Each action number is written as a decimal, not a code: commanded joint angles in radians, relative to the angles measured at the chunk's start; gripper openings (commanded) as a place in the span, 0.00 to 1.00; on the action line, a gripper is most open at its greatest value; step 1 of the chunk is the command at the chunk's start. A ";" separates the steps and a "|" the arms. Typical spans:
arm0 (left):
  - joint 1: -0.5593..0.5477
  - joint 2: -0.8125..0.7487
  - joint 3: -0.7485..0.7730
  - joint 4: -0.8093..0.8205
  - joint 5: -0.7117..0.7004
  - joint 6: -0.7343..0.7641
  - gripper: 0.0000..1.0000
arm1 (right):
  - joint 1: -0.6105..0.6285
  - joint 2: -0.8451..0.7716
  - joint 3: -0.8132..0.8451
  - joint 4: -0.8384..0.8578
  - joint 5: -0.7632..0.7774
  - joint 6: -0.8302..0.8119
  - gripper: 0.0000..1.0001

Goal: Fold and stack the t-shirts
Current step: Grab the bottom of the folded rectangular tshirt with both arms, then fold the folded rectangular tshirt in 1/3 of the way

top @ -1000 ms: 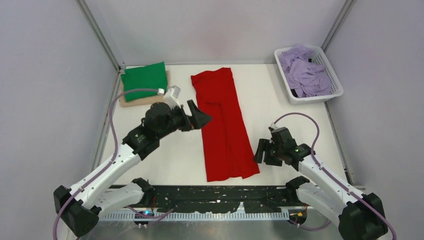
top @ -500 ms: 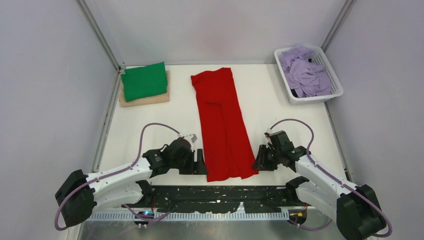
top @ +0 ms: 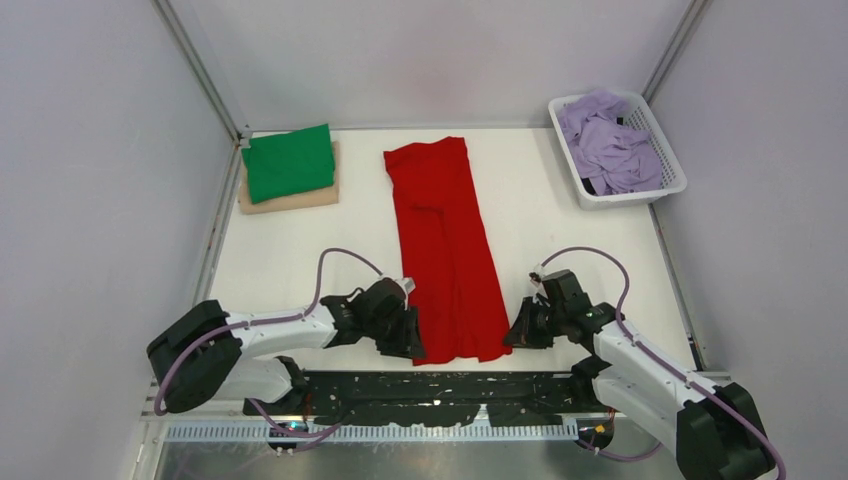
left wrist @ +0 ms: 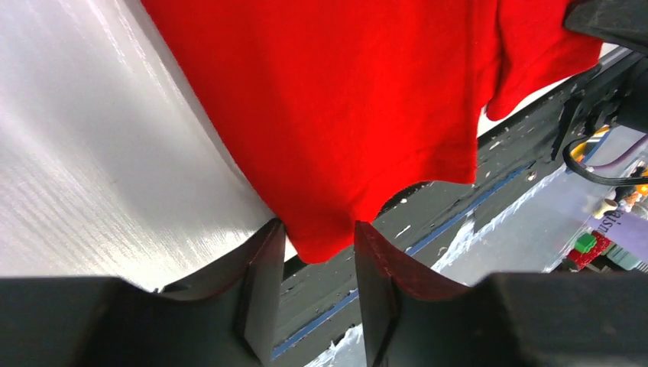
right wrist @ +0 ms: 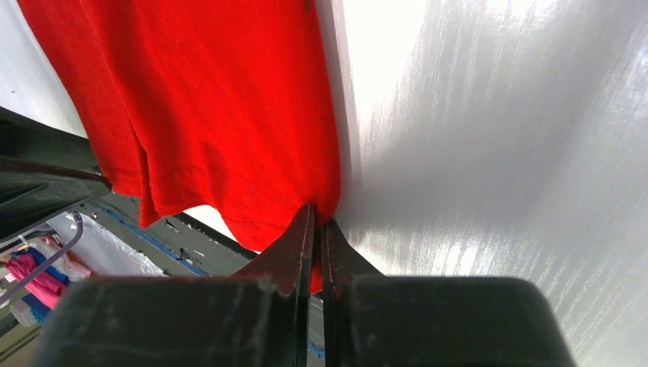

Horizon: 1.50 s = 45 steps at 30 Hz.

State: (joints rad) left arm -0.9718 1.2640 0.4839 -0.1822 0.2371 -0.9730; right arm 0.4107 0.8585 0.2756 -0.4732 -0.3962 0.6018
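The red t-shirt (top: 445, 250) lies as a long folded strip down the middle of the table, its hem at the near edge. My left gripper (top: 412, 340) is open at the hem's left corner, and the cloth corner (left wrist: 325, 229) sits between its fingers. My right gripper (top: 518, 335) is shut on the hem's right corner (right wrist: 325, 206). A folded green t-shirt (top: 288, 162) lies on a folded beige one (top: 290, 200) at the back left. Pale lavender t-shirts (top: 608, 145) fill the basket.
A white mesh basket (top: 668, 187) stands at the back right corner. Metal frame posts rise at both back corners. The black rail (top: 440, 385) with the arm bases runs along the near table edge, just below the shirt's hem.
My left arm has swung from the shirt's upper left side down to the hem's left corner. My right gripper has moved in onto the hem's right corner. The hem has shifted slightly.
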 commanded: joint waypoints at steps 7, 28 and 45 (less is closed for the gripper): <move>-0.052 -0.026 0.062 -0.057 -0.010 0.009 0.00 | 0.017 -0.098 -0.004 0.042 -0.063 0.052 0.05; 0.222 -0.001 0.281 -0.068 0.098 0.185 0.00 | 0.062 0.073 0.311 0.221 0.080 0.132 0.05; 0.599 0.387 0.639 -0.090 0.246 0.239 0.00 | -0.077 0.638 0.776 0.257 0.065 0.102 0.05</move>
State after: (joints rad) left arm -0.4194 1.5902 1.0203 -0.2668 0.4210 -0.7673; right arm 0.3641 1.4178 0.9417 -0.2619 -0.3244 0.7109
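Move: The red t-shirt's near left corner lies right between the left hand's open fingers, about 1 cm back and 1 cm below; its near right corner, already pinched by the right hand, is some 18 cm to the right. The shirt's far end lies roughly 45 cm ahead of the right hand and 18 cm to its left. From the left hand, the green stack is about 40 cm ahead and 29 cm left. The shirt's near left corner is pinched as the left fingers shut on it, after a slight dip back; the right hand keeps its grip on the other corner. Both hands then lift and sweep forward over the shirt towards its far end, 20 cm or a little more, rising 8 to 12 cm, the right also drifting 6 cm left, fingertips tipping up slightly. ##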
